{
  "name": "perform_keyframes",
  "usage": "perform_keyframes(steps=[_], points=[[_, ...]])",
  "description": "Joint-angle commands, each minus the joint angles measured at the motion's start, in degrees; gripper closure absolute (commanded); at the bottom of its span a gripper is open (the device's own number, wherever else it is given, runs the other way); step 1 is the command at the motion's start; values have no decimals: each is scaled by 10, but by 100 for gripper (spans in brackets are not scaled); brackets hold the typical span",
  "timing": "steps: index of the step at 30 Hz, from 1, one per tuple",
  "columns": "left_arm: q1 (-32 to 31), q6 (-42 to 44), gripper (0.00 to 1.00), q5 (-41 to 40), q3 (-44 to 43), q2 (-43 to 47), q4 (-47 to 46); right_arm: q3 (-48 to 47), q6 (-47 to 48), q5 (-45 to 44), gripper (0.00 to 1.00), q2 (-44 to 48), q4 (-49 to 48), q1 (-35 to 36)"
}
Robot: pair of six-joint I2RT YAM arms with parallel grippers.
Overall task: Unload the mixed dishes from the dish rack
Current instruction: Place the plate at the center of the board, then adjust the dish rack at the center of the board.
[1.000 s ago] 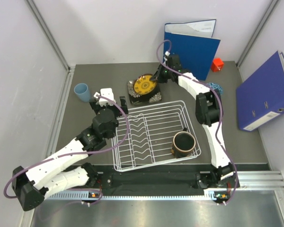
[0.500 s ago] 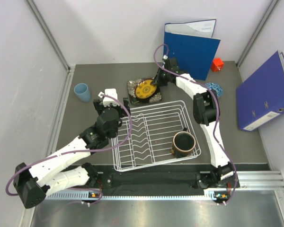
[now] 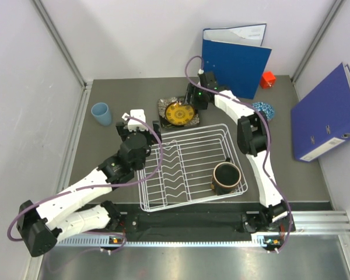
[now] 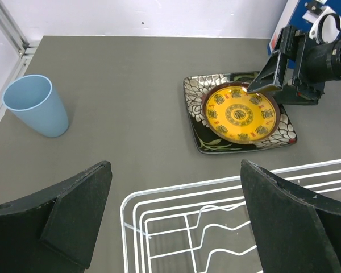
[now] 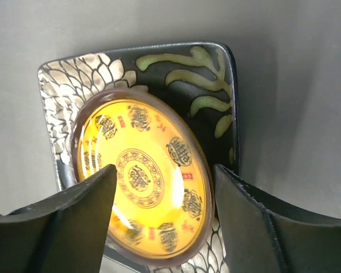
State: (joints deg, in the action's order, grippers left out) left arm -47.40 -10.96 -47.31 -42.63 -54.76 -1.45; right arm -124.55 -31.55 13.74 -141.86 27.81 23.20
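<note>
The yellow round dish point(image 3: 178, 112) lies flat on the black square plate point(image 3: 163, 105), behind the white wire dish rack point(image 3: 186, 166). My right gripper point(image 3: 194, 100) hangs over the dish's far right rim, open, fingers apart with the dish point(image 5: 142, 176) showing between them. The dark brown mug point(image 3: 227, 178) lies in the rack's right end. A light blue cup point(image 3: 101, 114) stands at the far left. Beside the right arm sits a speckled bowl point(image 3: 263, 109). My left gripper point(image 3: 141, 125) is wide open and empty above the rack's far left corner point(image 4: 131, 213).
A blue binder point(image 3: 236, 55) stands against the back wall and another point(image 3: 326, 116) leans at the right. A small red block point(image 3: 268, 79) sits between them. The metal rail runs along the near table edge.
The right gripper lowered the tilted yellow dish flat onto the black plate and opened its jaws. The left arm edged toward the rack's corner, then held still.
</note>
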Motion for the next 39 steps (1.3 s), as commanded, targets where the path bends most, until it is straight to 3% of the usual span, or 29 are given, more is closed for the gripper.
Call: perform_keyframes(steps=[1, 6, 14, 19, 24, 29, 39], points=[[2, -8, 1, 12, -20, -8, 0, 18, 28, -61, 30, 55, 30, -3], [1, -8, 1, 17, -32, -13, 12, 57, 16, -66, 29, 122, -4, -6], [1, -13, 1, 20, -47, -12, 36, 40, 11, -72, 27, 229, 1, -5], [2, -27, 1, 34, -58, -15, 62, 204, 22, -128, 28, 389, -16, 8], [2, -58, 1, 89, -87, -43, 131, 434, 23, -223, 28, 574, -48, 32], [5, -127, 1, 29, -116, -58, 232, 605, 24, -307, 28, 712, -26, 49], [6, -310, 1, -33, -72, -9, 377, 760, -12, -342, 30, 795, -26, 69]])
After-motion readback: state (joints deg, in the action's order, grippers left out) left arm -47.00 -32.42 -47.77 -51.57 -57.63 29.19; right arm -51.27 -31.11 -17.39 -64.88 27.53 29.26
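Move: The mug, still in the rack, lies about 38 cm back and 14 cm to the right of the right hand, nearly level with it. The yellow plate already sits on the board just below the right fingers, some 3 cm back and 3 cm left; the rack's middle is about 30 cm back and 2 cm right, and the flowered bowl 29 cm right and 3 cm back. From the left hand the mug is roughly 15 cm back, 30 cm right and 17 cm below. Up first, then back and to the right, the right hand leaves the plate, fingers still open: it climbs about 21 cm, arcs over towards the mug, and sinks again to finish above the rack's right edge, 25 cm back and 17 cm right of its start. Its fingers swing clockwise to point nearly forward, still slanting down. The left hand, open and empty, sinks slightly and tips down. ##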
